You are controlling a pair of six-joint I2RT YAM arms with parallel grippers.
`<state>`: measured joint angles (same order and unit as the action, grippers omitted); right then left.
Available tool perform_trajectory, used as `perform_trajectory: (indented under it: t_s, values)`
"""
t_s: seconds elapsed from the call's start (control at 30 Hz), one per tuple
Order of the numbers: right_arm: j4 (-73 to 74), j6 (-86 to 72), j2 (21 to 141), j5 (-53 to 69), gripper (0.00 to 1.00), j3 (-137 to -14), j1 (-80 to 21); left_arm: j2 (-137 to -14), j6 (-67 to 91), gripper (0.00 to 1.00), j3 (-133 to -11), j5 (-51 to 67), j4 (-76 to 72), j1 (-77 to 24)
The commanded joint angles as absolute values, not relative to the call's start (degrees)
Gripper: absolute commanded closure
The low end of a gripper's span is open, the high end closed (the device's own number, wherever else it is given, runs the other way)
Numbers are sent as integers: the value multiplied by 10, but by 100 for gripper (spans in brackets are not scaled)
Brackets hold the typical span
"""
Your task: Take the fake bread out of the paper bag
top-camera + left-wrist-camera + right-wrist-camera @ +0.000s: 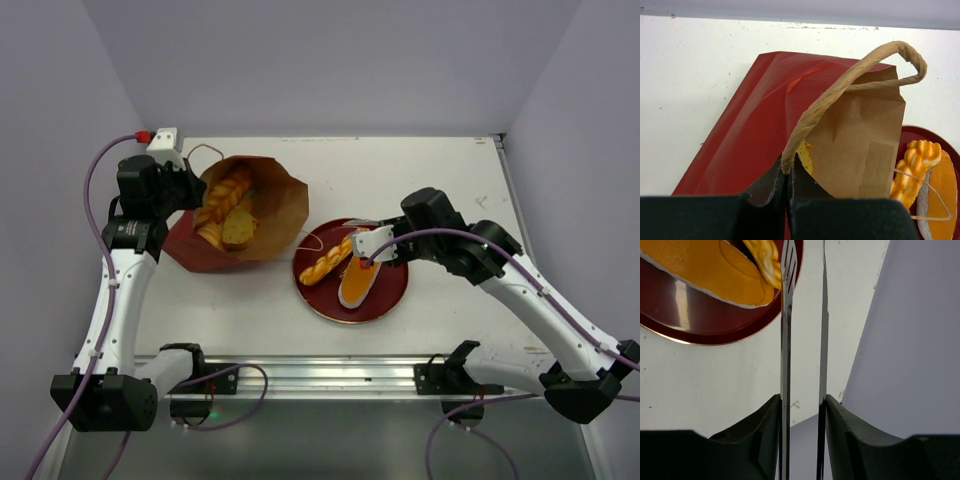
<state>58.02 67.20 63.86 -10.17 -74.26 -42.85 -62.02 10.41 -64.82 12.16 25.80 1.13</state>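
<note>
The paper bag (270,205) lies on its side at the left, dark red outside, mouth facing the camera. Golden fake bread (225,200) and a round tan slice (238,228) sit inside it. My left gripper (190,190) is shut on the bag's tan cord handle (840,87), pinched at my fingertips (788,167). A twisted bread stick (327,261) and a flat orange slab (358,283) lie on the dark-red plate (385,300). My right gripper (385,238) holds metal tongs (786,315), whose tips reach the plate's edge beside the slab (700,270).
The plate (715,320) sits mid-table, just right of the bag; the bag's second cord handle (312,238) trails onto it. Grey walls close in the white table on the left, back and right. A metal rail (320,375) runs along the near edge.
</note>
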Motion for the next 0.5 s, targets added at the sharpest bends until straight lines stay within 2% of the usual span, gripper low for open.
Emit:
perform_trajectory:
  t_s: [0.0, 0.23, 0.47]
  values:
    - [602, 632, 630, -62, 59, -814, -424, -606, 88, 100, -649, 151, 244, 16]
    - [616, 606, 713, 18, 59, -910, -442, -588, 65, 100, -627, 201, 242, 16]
    - [539, 578, 807, -31, 59, -925, -560, -568, 37, 100, -601, 233, 233, 16]
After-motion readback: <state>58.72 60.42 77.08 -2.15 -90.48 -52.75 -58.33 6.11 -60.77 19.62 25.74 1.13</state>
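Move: Inside the paper bag, the yellow bread waits about 41 cm to the right hand's left, 14 cm farther out and some 20 cm below, with the bag's braided loaf about 11 cm beyond it and 5 cm farther left. On the way, the plated braid is 17 cm left and 6 cm ahead, the orange-topped bread 9 cm left and about level, both some 24 cm below. From the left hand, the yellow bread is 5 cm ahead, 5 cm right and about 22 cm below. Swinging the empty tongs off to the left over the plate towards the bag's mouth, the right hand first rises about 5 cm, then sweeps some 10 cm left while sinking slightly, turning about 10 degrees counter-clockwise with its grip kept. The left hand, still pinching the bag's handle, draws it a couple of centimetres back and right, turning clockwise. ##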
